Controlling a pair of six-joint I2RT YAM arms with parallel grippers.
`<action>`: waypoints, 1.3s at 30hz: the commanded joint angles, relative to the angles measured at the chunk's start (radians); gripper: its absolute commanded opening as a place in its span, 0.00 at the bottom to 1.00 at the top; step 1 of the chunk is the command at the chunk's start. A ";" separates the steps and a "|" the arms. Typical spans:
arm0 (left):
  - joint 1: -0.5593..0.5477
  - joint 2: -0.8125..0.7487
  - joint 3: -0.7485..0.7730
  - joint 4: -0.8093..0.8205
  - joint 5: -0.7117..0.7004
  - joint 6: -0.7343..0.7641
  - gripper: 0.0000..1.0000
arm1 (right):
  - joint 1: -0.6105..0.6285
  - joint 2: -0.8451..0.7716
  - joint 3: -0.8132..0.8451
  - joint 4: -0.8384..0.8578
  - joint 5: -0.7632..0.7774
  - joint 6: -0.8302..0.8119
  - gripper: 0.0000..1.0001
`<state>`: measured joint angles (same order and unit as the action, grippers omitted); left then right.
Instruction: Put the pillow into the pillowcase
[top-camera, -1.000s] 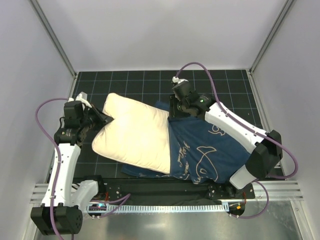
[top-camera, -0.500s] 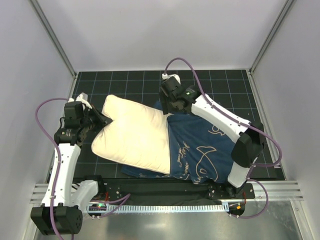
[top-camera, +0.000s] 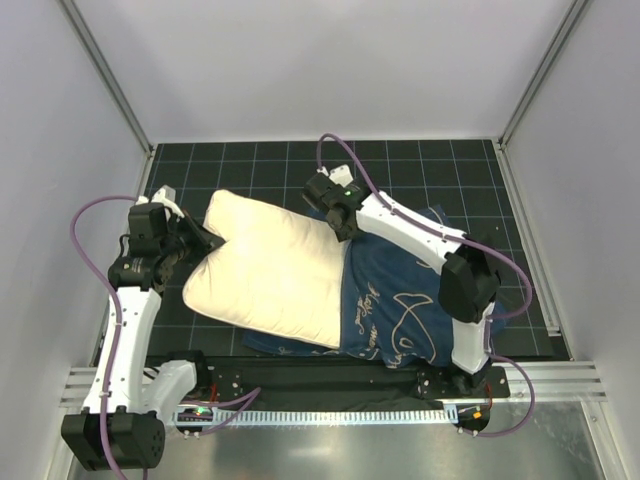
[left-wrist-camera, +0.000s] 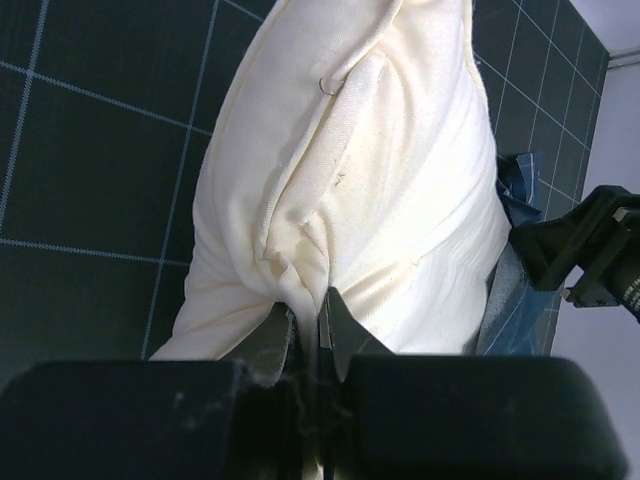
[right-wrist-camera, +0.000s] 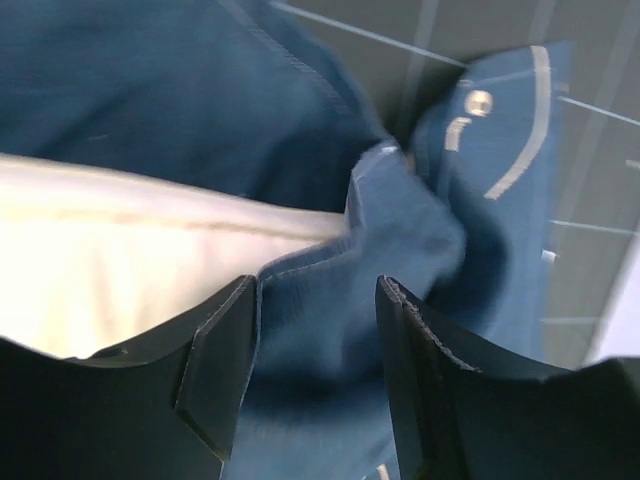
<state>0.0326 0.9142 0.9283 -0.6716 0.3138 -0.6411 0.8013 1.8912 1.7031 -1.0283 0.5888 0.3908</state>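
The cream-white pillow (top-camera: 265, 270) is held up over the dark mat by its left end, with its right end inside the navy pillowcase (top-camera: 400, 300), which has white fish drawings. My left gripper (top-camera: 205, 240) is shut on a bunched fold at the pillow's left edge; the left wrist view shows the pillow (left-wrist-camera: 380, 180) pinched in that left gripper (left-wrist-camera: 310, 320). My right gripper (top-camera: 342, 225) is at the far corner of the case's mouth. In the right wrist view this gripper (right-wrist-camera: 315, 300) stands open, the pillowcase (right-wrist-camera: 330, 330) hem lies between its fingers, and the pillow (right-wrist-camera: 120, 260) is just left.
A dark gridded mat (top-camera: 250, 165) covers the table, with white walls on three sides. The right arm (top-camera: 420, 235) reaches across over the pillowcase. A black rail (top-camera: 320, 375) with the arm bases runs along the near edge.
The right gripper moved down and turned, staying at the pillow's far corner. Its jaws shifted width. The left arm and pillow stayed put.
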 joint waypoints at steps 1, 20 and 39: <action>-0.010 -0.020 0.021 0.010 0.057 0.024 0.00 | -0.004 0.048 0.070 -0.121 0.189 0.052 0.57; -0.091 0.005 0.026 0.058 0.154 -0.020 0.00 | -0.001 0.083 0.352 0.004 -0.134 -0.076 0.04; -0.122 -0.167 0.258 -0.099 0.156 -0.080 0.00 | 0.027 -0.023 0.399 0.089 -0.530 -0.096 0.08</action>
<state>-0.0669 0.7467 1.1717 -0.7807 0.3428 -0.6815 0.8204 1.9194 2.0998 -1.0523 0.1570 0.2821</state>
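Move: My open right hand hovers over the upper rim of the pillowcase mouth, which lies level ahead, about 2 cm to its right and 3 cm below. The pillow's middle is some 14 cm left of that hand and 6 cm back; the pillowcase's main body is roughly 11 cm right and 12 cm back. From my left hand, still pinching the pillow's outer end, the rim is around 23 cm right, 1 cm back and 9 cm lower. I dip my right hand about 2 cm down and to the right and pinch the pillowcase rim shut between its fingers, then haul it some 12 cm left and as far up over the pillow, its left side rolling up. My left hand keeps its grip, eases 3 cm right towards the mouth, then lifts the pillow's end about 12 cm and back, fingers tipping up. ##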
